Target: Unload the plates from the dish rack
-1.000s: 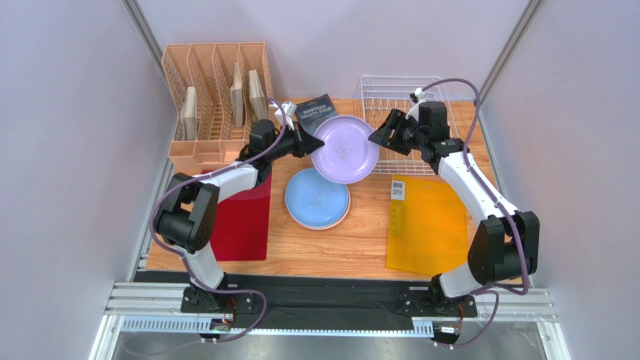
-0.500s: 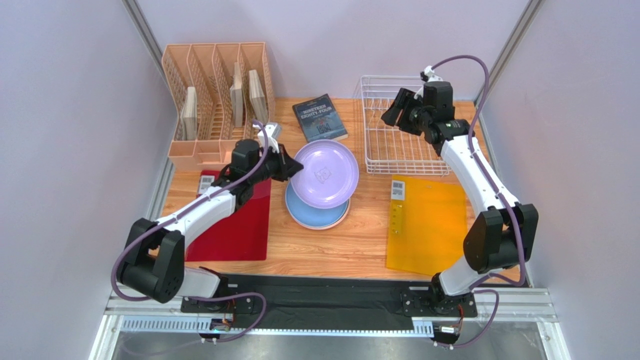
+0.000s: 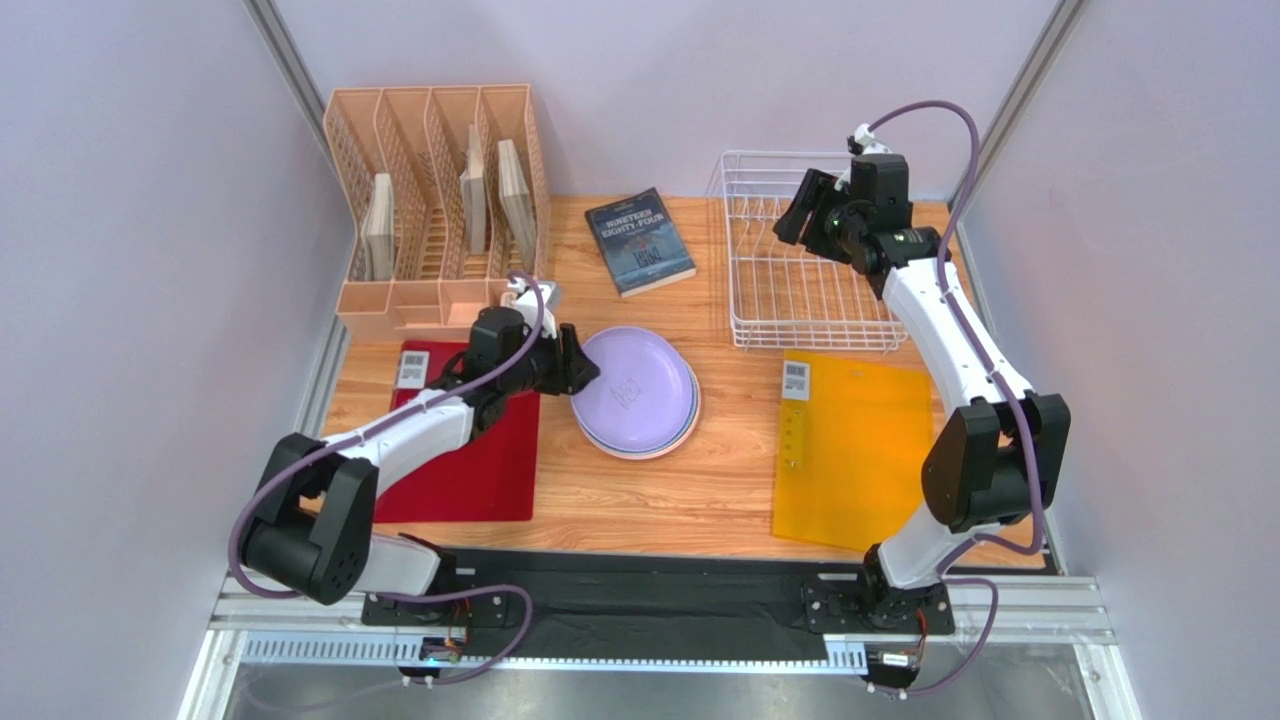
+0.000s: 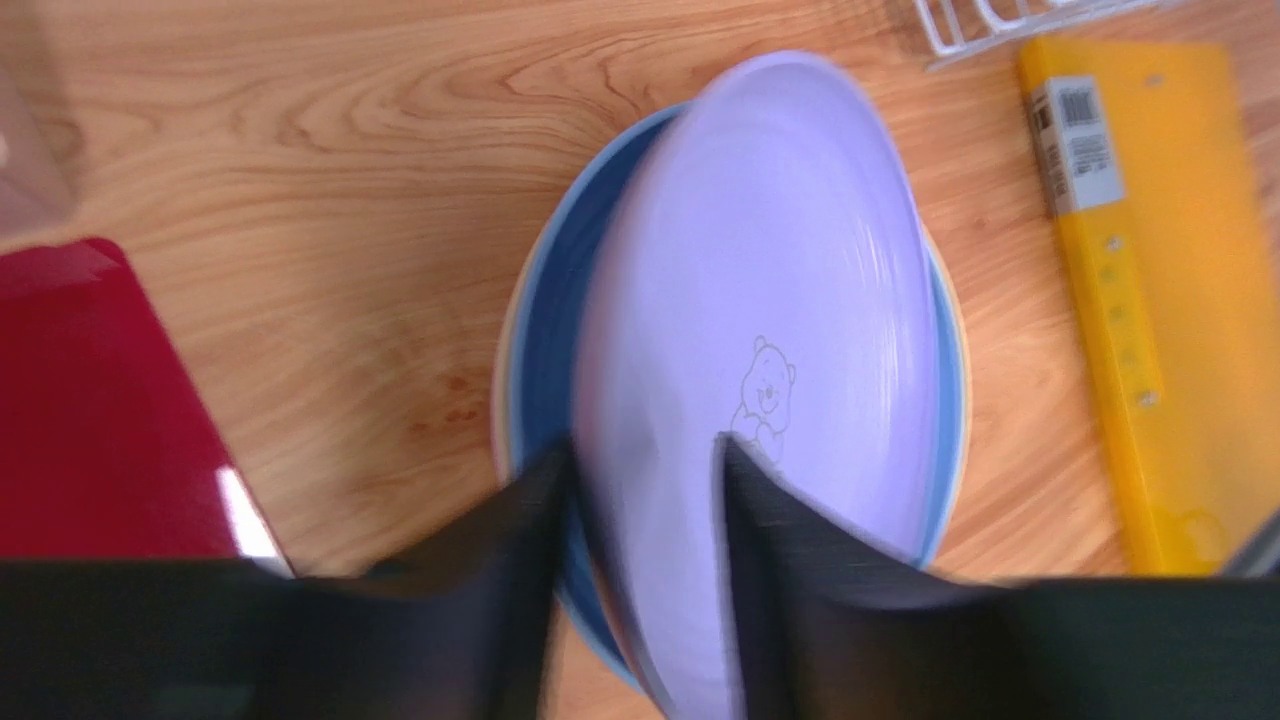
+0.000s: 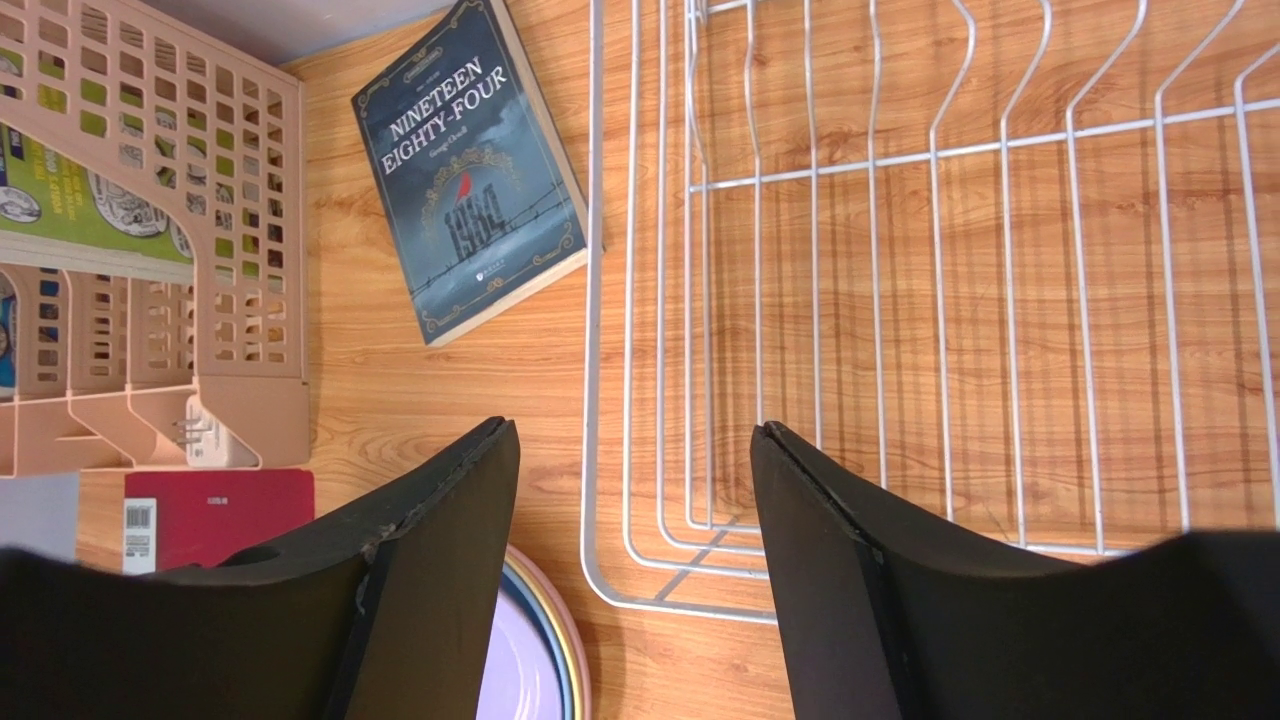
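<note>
The lavender plate (image 3: pixel 643 393) lies tilted on top of the stack of plates at the table's middle. My left gripper (image 3: pixel 579 369) is shut on its left rim. In the left wrist view the lavender plate (image 4: pixel 781 270) sits between my fingers (image 4: pixel 519 518), leaning over the light blue plate (image 4: pixel 544 315), with a cream rim just showing beneath. The white wire dish rack (image 3: pixel 736 278) at the back right holds no plates. My right gripper (image 3: pixel 796 213) is open and empty above the rack's (image 5: pixel 592 300) left side. The stack's rims (image 5: pixel 559 660) show in the right wrist view.
A peach file organiser (image 3: pixel 436 195) stands at the back left. A dark book (image 3: pixel 642 237) lies between it and the rack. A red folder (image 3: pixel 489 450) lies under my left arm and a yellow folder (image 3: pixel 854 450) in front of the rack.
My left gripper carried the lavender plate from beside the rack down and toward me onto the blue plate. My right gripper let it go and drew back over the rack.
</note>
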### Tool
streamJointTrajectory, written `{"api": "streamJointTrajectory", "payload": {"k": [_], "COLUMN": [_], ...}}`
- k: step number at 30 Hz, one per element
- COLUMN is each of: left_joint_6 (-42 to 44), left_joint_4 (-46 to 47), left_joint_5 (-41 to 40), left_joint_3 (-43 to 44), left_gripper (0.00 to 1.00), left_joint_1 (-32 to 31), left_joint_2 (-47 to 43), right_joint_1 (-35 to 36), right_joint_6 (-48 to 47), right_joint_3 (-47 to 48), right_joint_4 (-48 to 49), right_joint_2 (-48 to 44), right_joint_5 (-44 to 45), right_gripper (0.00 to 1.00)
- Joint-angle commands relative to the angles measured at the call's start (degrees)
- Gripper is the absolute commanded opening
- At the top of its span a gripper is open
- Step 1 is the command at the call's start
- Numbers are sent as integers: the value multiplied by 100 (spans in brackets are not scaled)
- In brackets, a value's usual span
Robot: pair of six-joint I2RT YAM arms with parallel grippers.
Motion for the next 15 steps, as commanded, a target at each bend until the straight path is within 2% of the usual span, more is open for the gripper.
{"api": "streamJointTrajectory", "payload": {"k": [1, 2, 4, 5, 11, 15], "left_joint_6": [119, 127, 180, 206, 443, 821], "left_joint_4": [154, 154, 101, 84, -276, -846], "left_joint_5": [-102, -128, -129, -137, -225, -383], "left_joint_3": [137, 129, 155, 172, 462, 884], "left_gripper": [67, 75, 81, 87, 89, 89], "left_joint_1": [-9, -9, -9, -9, -17, -17], "left_joint_2": [65, 73, 65, 47, -303, -620], "right_joint_1": [-38, -30, -38, -39, -47, -56], "right_joint_6": [-204, -204, -239, -248, -397, -625], "right_joint_3": [254, 254, 271, 280, 377, 377], "right_joint_4": [31, 13, 4, 4, -101, -119], "right_joint_2": [37, 29, 20, 20, -59, -217], "right_joint_5": [171, 197, 206, 206, 320, 505], "right_gripper": [64, 64, 64, 64, 64, 64]}}
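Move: The lilac plate, tilted on the stack of plates, has its left rim between the left fingers; its middle is about 8 cm to this hand's right, 2 cm back and 2 cm lower. The book lies some 19 cm ahead and 9 cm right of the hand, the red folder about 17 cm left and 8 cm back. From the right hand, the plate is roughly 25 cm left, 17 cm back and 16 cm below. Almost in place at the stack's left rim, the left hand spreads its already parting fingers from less than half to nearly fully open, releasing the lilac plate. The hand sinks barely half a centimetre meanwhile, then starts up about 2 cm, with one finger outside the rim and the other above the plate. ##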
